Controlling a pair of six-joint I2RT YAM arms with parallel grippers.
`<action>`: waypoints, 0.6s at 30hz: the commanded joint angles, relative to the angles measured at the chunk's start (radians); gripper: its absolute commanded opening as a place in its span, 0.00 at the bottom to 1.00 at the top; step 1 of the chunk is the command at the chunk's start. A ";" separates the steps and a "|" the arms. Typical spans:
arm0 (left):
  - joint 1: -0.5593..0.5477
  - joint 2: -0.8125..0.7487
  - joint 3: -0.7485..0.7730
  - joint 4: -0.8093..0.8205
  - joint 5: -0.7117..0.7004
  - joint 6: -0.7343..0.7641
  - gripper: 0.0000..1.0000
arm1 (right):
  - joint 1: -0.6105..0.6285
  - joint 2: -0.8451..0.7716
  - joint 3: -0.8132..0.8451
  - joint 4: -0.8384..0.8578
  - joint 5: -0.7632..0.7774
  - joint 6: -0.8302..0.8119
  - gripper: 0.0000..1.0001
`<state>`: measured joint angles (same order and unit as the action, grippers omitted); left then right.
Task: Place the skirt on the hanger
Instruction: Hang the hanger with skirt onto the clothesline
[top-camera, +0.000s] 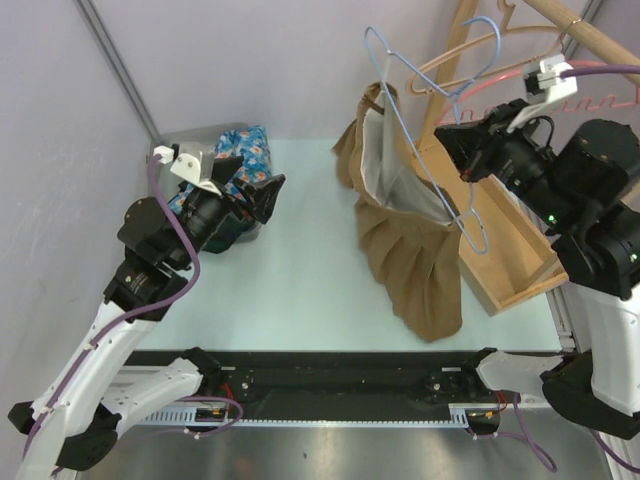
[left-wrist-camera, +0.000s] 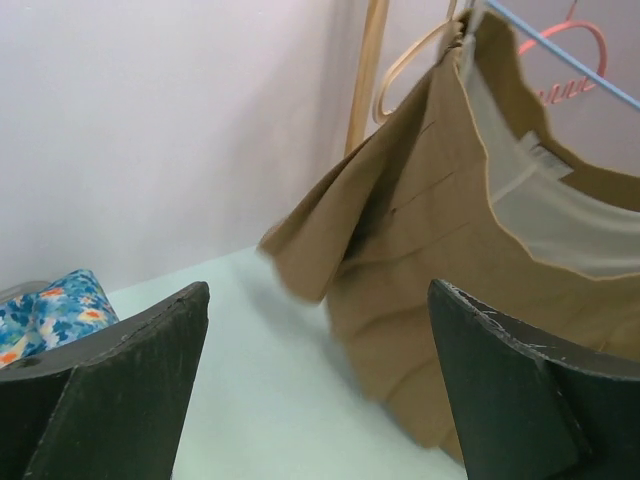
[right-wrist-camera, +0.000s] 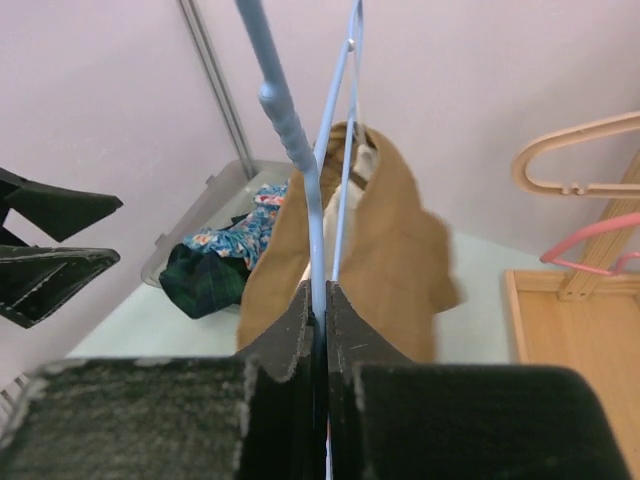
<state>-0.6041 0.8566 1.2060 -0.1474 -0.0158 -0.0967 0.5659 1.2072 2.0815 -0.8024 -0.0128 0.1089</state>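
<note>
A brown pleated skirt (top-camera: 405, 250) with a pale lining hangs from a light-blue wire hanger (top-camera: 420, 150), its waistband hanging by a thin loop from the hanger's frame. My right gripper (top-camera: 462, 150) is shut on the hanger's shoulder wire, just below the hook, and holds it tilted above the table. The right wrist view shows the blue hanger (right-wrist-camera: 290, 130) pinched between the fingers of that gripper (right-wrist-camera: 318, 295), with the skirt (right-wrist-camera: 395, 250) beyond. My left gripper (top-camera: 260, 185) stands open and empty to the left of the skirt, apart from it. In its wrist view the skirt (left-wrist-camera: 450, 250) hangs beyond the wide-open left gripper (left-wrist-camera: 320, 290).
A grey bin (top-camera: 190, 135) at the back left holds a floral cloth (top-camera: 250, 150) and a dark green garment (right-wrist-camera: 200, 280). A wooden rack (top-camera: 510, 250) at the right carries a pink hanger (top-camera: 590, 95) and a beige hanger (top-camera: 470, 50). Walls close in the back and left.
</note>
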 joint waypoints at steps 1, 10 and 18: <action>0.001 -0.016 0.006 -0.003 -0.039 0.009 0.93 | -0.003 -0.076 0.008 -0.018 -0.005 0.064 0.00; 0.001 -0.007 -0.003 0.017 -0.004 0.012 0.94 | -0.004 -0.291 -0.295 -0.153 -0.095 0.135 0.00; 0.001 0.007 -0.019 0.034 0.031 -0.017 0.94 | -0.004 -0.420 -0.471 -0.184 0.247 0.316 0.00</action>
<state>-0.6041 0.8600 1.1984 -0.1474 -0.0219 -0.0978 0.5613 0.8539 1.6432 -1.0660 0.0090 0.2996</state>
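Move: From the right gripper, still holding the blue hanger with the skirt, the wooden clothesline rod lies about 17 cm to the right, 12 cm ahead and some 5 cm higher. The pink hanger hangs roughly 18 cm right, 12 ahead, 5 lower; the cream hanger about 25 ahead and 10 right, near hand height. The wooden tray is 12 ahead, 16 right, some 50 below. From the left gripper the rod lies about 50 cm right, 12 ahead, 15 higher. Keep the right fingers shut on the blue hanger and draw it back about 7 cm, away from the rod and the hanging hangers, then on down, some 14 cm in all, easing slightly to the right. Tip the fingers down by over 20 degrees as the hand sinks. ##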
